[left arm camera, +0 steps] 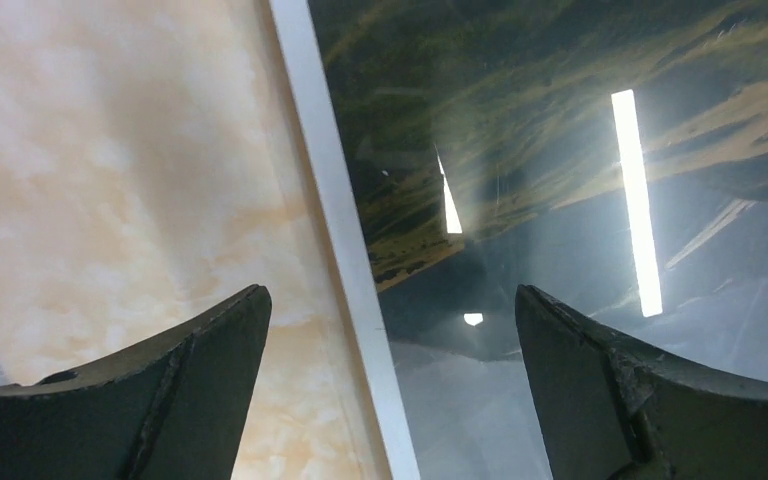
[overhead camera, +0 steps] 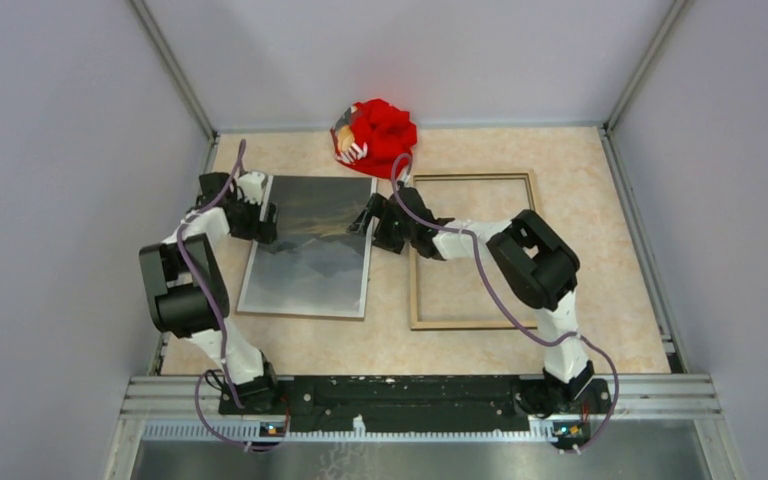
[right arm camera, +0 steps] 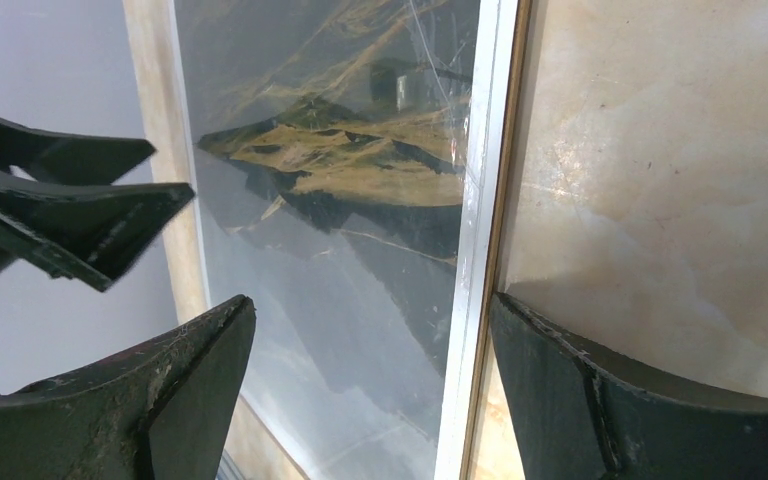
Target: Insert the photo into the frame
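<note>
The photo [overhead camera: 310, 250], a dark misty mountain print with a thin white edge, lies face up on the table's left half. My left gripper [overhead camera: 263, 222] is at its left edge, open. In the left wrist view the gripper [left arm camera: 390, 310] straddles the white edge of the photo [left arm camera: 560, 150], gripping nothing. My right gripper [overhead camera: 369, 218] is at the photo's right edge. In the right wrist view the gripper [right arm camera: 372, 310] stands open astride that edge of the photo [right arm camera: 340, 200]. The frame [overhead camera: 473, 177], wood-coloured side up, lies flat to the right of the photo.
A red cloth bundle [overhead camera: 375, 135] sits at the back of the table, just beyond the photo's far right corner. Grey walls close in on the left, right and back. The marbled beige tabletop [overhead camera: 600, 260] shows to the right of the frame.
</note>
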Action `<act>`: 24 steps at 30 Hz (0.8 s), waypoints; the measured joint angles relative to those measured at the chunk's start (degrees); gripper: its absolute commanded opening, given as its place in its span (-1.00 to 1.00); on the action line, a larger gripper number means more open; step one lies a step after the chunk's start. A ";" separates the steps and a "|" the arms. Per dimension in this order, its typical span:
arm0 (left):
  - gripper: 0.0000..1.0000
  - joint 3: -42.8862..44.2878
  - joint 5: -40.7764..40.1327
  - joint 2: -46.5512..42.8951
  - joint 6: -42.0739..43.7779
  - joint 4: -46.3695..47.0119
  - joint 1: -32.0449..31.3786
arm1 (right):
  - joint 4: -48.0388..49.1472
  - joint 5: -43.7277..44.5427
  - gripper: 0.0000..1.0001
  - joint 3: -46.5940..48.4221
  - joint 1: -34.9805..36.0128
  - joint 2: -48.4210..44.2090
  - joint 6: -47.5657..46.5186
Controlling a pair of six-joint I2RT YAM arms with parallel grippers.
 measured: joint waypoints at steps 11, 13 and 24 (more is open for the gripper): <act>0.91 3.91 -13.97 -1.27 1.44 7.26 0.81 | 0.31 0.07 0.72 -0.39 0.00 -0.11 -0.04; 0.91 3.06 -16.74 -0.22 1.62 9.64 0.94 | 0.37 0.04 0.72 -0.70 0.00 -0.31 -0.02; 0.90 -1.01 -19.58 2.69 1.75 12.24 1.05 | 0.07 0.02 0.71 -1.05 0.00 -0.68 -0.07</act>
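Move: Under the left hand, the photo's left edge runs between its open fingers; the photo's middle is about 12 cm to the right and 5 cm back, some 2 cm lower. The right hand is astride the opposite edge, with the photo's middle about 15 cm to its left and 3 cm back. From the right hand, the frame's middle lies some 25 cm right and 4 cm back, the red cloth roughly 24 cm straight ahead. Lifting about 5 cm and slightly forward, the left hand crosses leftward over the photo's left edge, then sinks back to its starting height just outside it, some 8 cm farther left. On the way it rolls nearly 20 degrees, left side up, and turns a little counter-clockwise, fingers staying wide open. The right hand holds still, one finger still against the photo's right edge. ##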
